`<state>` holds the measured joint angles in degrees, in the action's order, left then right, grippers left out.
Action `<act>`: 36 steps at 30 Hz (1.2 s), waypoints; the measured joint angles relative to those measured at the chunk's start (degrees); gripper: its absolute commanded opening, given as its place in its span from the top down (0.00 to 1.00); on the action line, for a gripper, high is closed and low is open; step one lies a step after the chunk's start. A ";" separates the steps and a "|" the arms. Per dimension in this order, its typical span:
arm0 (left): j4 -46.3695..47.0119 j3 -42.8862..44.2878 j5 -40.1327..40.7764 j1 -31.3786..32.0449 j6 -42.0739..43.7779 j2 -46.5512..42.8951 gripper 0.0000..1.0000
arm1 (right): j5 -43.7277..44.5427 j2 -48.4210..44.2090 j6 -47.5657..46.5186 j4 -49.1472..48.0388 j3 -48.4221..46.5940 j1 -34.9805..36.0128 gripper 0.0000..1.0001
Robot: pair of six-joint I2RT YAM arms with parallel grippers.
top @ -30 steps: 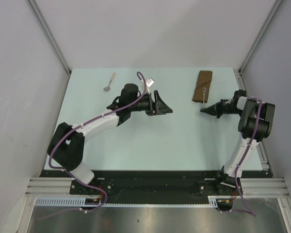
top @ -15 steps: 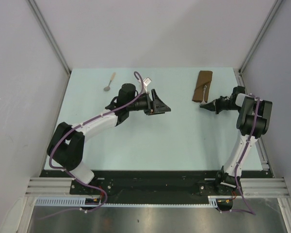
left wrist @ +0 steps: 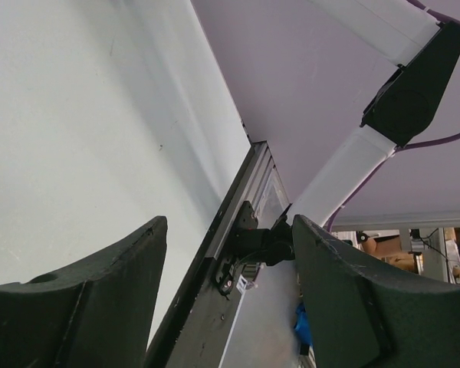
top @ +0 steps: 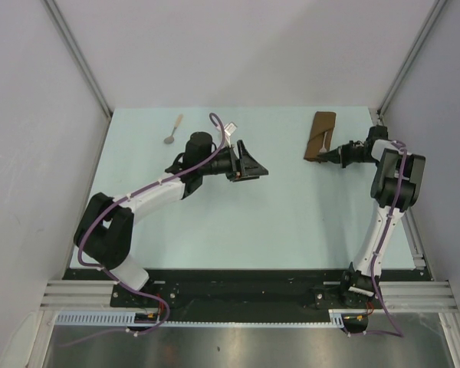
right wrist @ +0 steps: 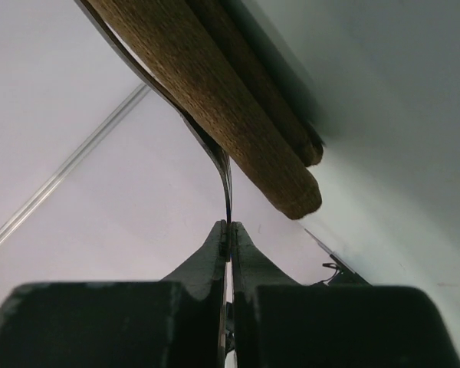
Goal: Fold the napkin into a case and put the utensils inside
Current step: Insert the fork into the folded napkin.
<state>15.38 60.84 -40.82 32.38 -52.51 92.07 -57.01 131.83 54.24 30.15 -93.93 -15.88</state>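
Note:
The napkin lies folded as a narrow brown case (top: pixel 320 136) at the far right of the table. In the right wrist view the case (right wrist: pixel 215 84) fills the upper part, and a thin grey metal utensil (right wrist: pixel 215 157) runs along its side. My right gripper (right wrist: pixel 229 228) is shut on this utensil's head end, right at the case's near end (top: pixel 334 157). The second utensil (top: pixel 172 130), with a pale tan handle, lies at the far left. My left gripper (top: pixel 254 165) hovers open and empty over mid-table, with its black fingers (left wrist: pixel 115 261) wide apart.
An aluminium rail (top: pixel 410 230) borders the table's right edge next to the right arm. Grey walls close in the far and side edges. The left wrist view looks past the table edge at the right arm's base (left wrist: pixel 253 238).
My right gripper has moved away from me toward the case's near end, carrying the metal utensil along the case. The left gripper has drifted slightly left and stays open.

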 measured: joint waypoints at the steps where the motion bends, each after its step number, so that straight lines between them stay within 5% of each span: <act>1: -0.02 -0.09 -0.02 0.00 0.00 0.00 0.29 | 0.02 0.44 0.20 0.04 -0.66 0.00 0.97; 26: 0.00 -0.22 -0.07 -0.17 0.00 0.00 0.29 | -0.28 6.86 4.17 -4.24 -9.73 0.70 0.89; 30: 0.00 -0.26 -0.07 -0.17 0.00 0.00 0.29 | -0.44 7.34 4.52 -5.35 -10.25 0.70 0.63; 36: -0.02 -0.44 -0.09 -0.35 0.04 0.04 0.28 | -0.26 7.34 2.38 -4.17 -10.25 0.92 0.44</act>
<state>15.35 60.40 -40.91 32.03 -52.47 92.12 -57.28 139.17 56.62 25.98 -104.18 -14.96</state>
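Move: The right hand already holds the fork near its tines, the handle running forward into the folded napkin. The napkin's middle lies about 11 cm ahead of this hand, hardly to either side, and some 2 cm lower; the fork's middle is roughly 8 cm ahead, 1 cm to the right and a touch below. From the idle left hand the napkin is about 27 cm ahead, 30 cm to the right and 20 cm lower. Still pinching the fork by its tine end, the right hand pushes it handle-first, farther into the folded napkin, going forward nearly level about 5 cm, with the wrist tipping up only some 5 degrees. At the end of the push the fingers open to about half and let go of the tines, the hand easing back a trifle. ##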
